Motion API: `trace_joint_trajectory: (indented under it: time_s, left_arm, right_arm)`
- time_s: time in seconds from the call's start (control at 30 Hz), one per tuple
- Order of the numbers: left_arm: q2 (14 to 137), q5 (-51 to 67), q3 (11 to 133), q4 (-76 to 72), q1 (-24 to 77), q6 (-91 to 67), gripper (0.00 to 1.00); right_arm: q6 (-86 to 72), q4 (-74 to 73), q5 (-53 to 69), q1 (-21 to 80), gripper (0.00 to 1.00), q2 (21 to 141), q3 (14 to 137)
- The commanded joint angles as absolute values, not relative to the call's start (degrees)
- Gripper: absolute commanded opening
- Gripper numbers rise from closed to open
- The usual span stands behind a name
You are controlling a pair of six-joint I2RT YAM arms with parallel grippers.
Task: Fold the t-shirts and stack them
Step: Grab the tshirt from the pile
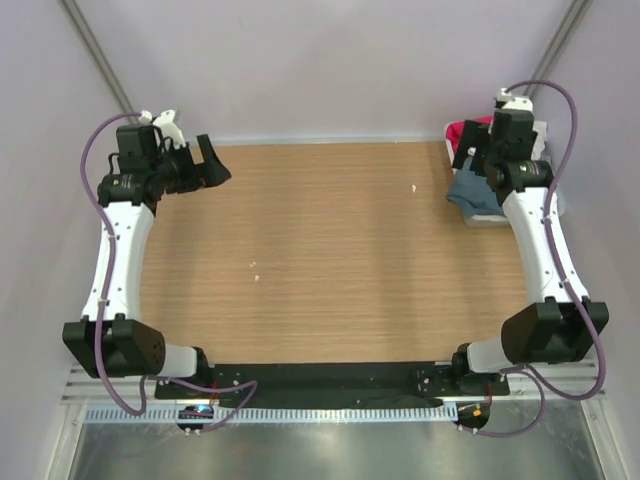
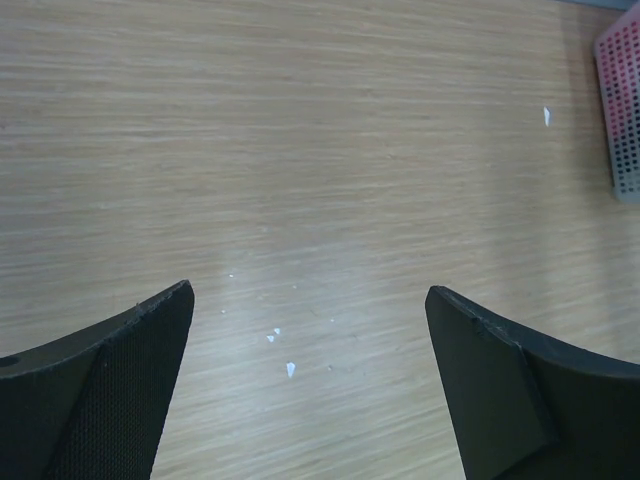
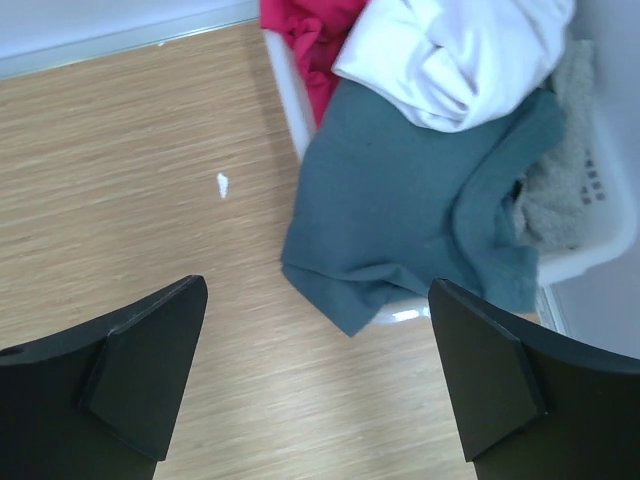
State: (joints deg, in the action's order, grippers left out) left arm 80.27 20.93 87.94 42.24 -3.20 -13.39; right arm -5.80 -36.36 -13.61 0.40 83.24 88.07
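Several t-shirts lie heaped in a white slotted basket at the table's far right. In the right wrist view a slate blue shirt hangs over the basket's rim onto the table, a white shirt lies bunched on top, and a red-pink shirt is at the far side. In the top view the blue shirt and the red-pink one show. My right gripper is open and empty, above the blue shirt's hanging edge. My left gripper is open and empty over bare table at the far left.
The wooden table carries a few white specks. A grey-beige fuzzy cloth lies in the basket beside the blue shirt. The basket's corner shows at the right of the left wrist view. Walls close the table's sides and back.
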Motion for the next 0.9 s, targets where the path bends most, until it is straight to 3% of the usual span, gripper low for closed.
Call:
trace_joint_trajectory:
  time_s: [0.0, 0.2, 0.37, 0.6, 0.87]
  left_arm:
    - [78.84, 26.36, 85.78, 40.69, -3.95, -15.82, 1.00]
    - [82.43, 44.71, 86.84, 41.40, -4.92, -17.13, 1.00]
    - [85.34, 50.89, 84.20, 37.62, -5.80, -23.20, 0.96]
    - [89.11, 36.41, 83.74, 39.97, -5.89, -18.03, 1.00]
    - [93.25, 29.89, 85.52, 43.86, -5.89, -12.92, 1.00]
  right_arm:
    - [-6.42, -34.63, -14.15, -4.38, 1.00, 79.72, 86.14]
    - [-0.53, -34.98, -11.33, -11.25, 1.00, 78.13, 84.99]
    - [-0.26, -36.92, -7.74, -14.15, 1.00, 82.61, 88.68]
    - [0.88, -33.93, -2.29, -14.85, 0.98, 90.77, 92.11]
    - [0.97, -29.62, -7.19, -14.94, 0.98, 101.68, 97.46]
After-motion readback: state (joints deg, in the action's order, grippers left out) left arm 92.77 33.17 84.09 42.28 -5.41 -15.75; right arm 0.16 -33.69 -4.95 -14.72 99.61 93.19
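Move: The blue-grey t-shirt draped over the near end of the basket is the right hand's target, about 8 cm ahead, 9 cm to its right and 20 cm below. In the same basket, at similar height, the white shirt is roughly 22 cm ahead and 15 cm right of this hand, and the red one some 23 cm ahead and 5 cm right. From the left hand, the blue-grey shirt is some 75 cm to the right, 9 cm ahead and 20 cm down. The right hand, empty and wide open, first swings about 9 cm to its right while drawing back 3 cm, then reaches forward about 7 cm and sinks 8 cm towards the blue-grey t-shirt, its fingers tipping some 10 degrees further down and still clear of the cloth. Meanwhile the left hand, also open, drifts a little under 5 cm right over bare table and partly returns, then drops to end about 9 cm lower, pitched roughly 15 degrees further down. ##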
